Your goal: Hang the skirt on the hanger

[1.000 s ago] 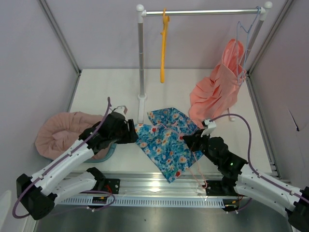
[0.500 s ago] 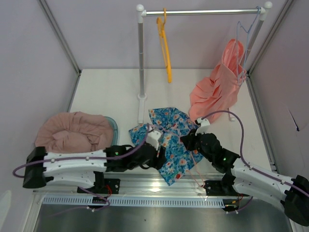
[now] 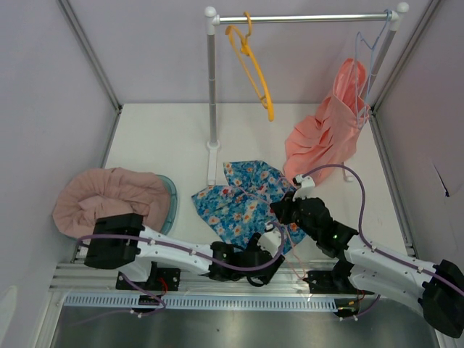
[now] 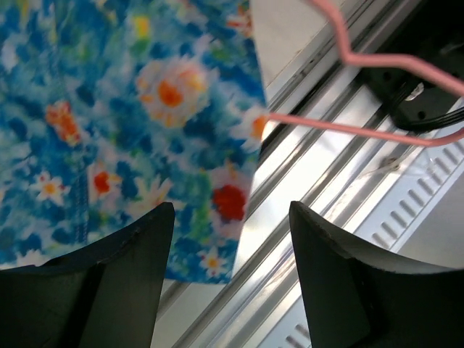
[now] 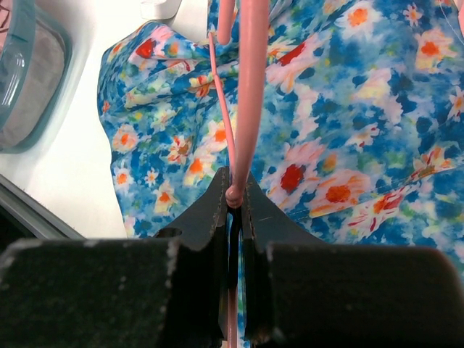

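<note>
The blue floral skirt (image 3: 239, 199) lies rumpled on the table just right of the rack's base. My right gripper (image 3: 280, 212) is at its right edge, shut on the thin pink hanger (image 5: 250, 87); in the right wrist view the rod passes between the jaws (image 5: 233, 190) with the skirt (image 5: 348, 145) underneath. My left gripper (image 3: 270, 245) hovers at the skirt's near corner, over the table's front rail. In the left wrist view it (image 4: 230, 210) stands open with nothing between its fingers. The skirt's hem (image 4: 145, 109) and the hanger's wire (image 4: 362, 130) lie ahead of it.
A clothes rack (image 3: 212, 87) stands at the back with a yellow hanger (image 3: 250, 51) on its bar. A peach garment (image 3: 326, 134) hangs at its right end. A pink cloth (image 3: 109, 199) fills a teal basin at the left. The metal rail (image 3: 181, 279) runs along the near edge.
My left arm has swung from the skirt's left side round to its near corner and opened wider. The skirt has barely moved. The yellow hanger has swung. My right gripper barely moved.
</note>
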Controlling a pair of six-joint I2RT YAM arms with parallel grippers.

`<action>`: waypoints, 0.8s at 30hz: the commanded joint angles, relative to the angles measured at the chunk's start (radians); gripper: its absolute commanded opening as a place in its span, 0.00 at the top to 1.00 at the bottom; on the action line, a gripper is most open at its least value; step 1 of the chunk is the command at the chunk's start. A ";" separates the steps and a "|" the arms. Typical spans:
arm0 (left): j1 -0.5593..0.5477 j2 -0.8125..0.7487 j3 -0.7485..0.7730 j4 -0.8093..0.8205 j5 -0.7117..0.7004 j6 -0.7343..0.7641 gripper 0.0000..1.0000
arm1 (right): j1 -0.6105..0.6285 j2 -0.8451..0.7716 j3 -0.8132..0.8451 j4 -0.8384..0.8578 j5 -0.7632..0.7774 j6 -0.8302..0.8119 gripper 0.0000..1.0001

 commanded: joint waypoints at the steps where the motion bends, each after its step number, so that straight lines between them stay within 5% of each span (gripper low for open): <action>1: -0.031 0.057 0.087 0.039 -0.091 0.028 0.30 | -0.010 -0.001 0.010 0.008 0.001 -0.009 1.00; 16: -0.047 0.214 0.227 -0.187 -0.305 -0.032 0.37 | -0.028 0.002 0.013 0.014 -0.016 -0.006 1.00; 20: -0.051 0.218 0.255 -0.210 -0.325 -0.024 0.62 | -0.030 0.011 0.018 0.021 -0.016 -0.009 1.00; 24: -0.071 0.208 0.266 -0.208 -0.314 -0.006 0.98 | -0.037 0.029 0.030 0.031 -0.016 -0.017 1.00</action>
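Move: The skirt's right-hand edge, just above its near corner, lies about 2 cm ahead of the open left fingers, 1 cm to their right and 2 cm below. The hanger's bare near end sticks out about 8 cm to the left hand's right and 4 cm back; the hanger's neck, in the right fingers, is some 17 cm ahead and 3 cm left of the left hand. From the right hand that skirt edge is roughly 15 cm back, 4 cm right and 7 cm below. The left hand first slides about 3 cm to the right with its fingers open, then comes back some 2 cm left while reaching about 2.5 cm forward onto the skirt's edge, dipping nearly 2 cm and lifting slightly at the end, as its wrist swings the fingers some 20 degrees counter-clockwise to point more forward. Only late in this do the fingers shut almost fully, pinching the edge beside the hanger's bar, while the right hand stays in place and keeps its grip on the hanger. ##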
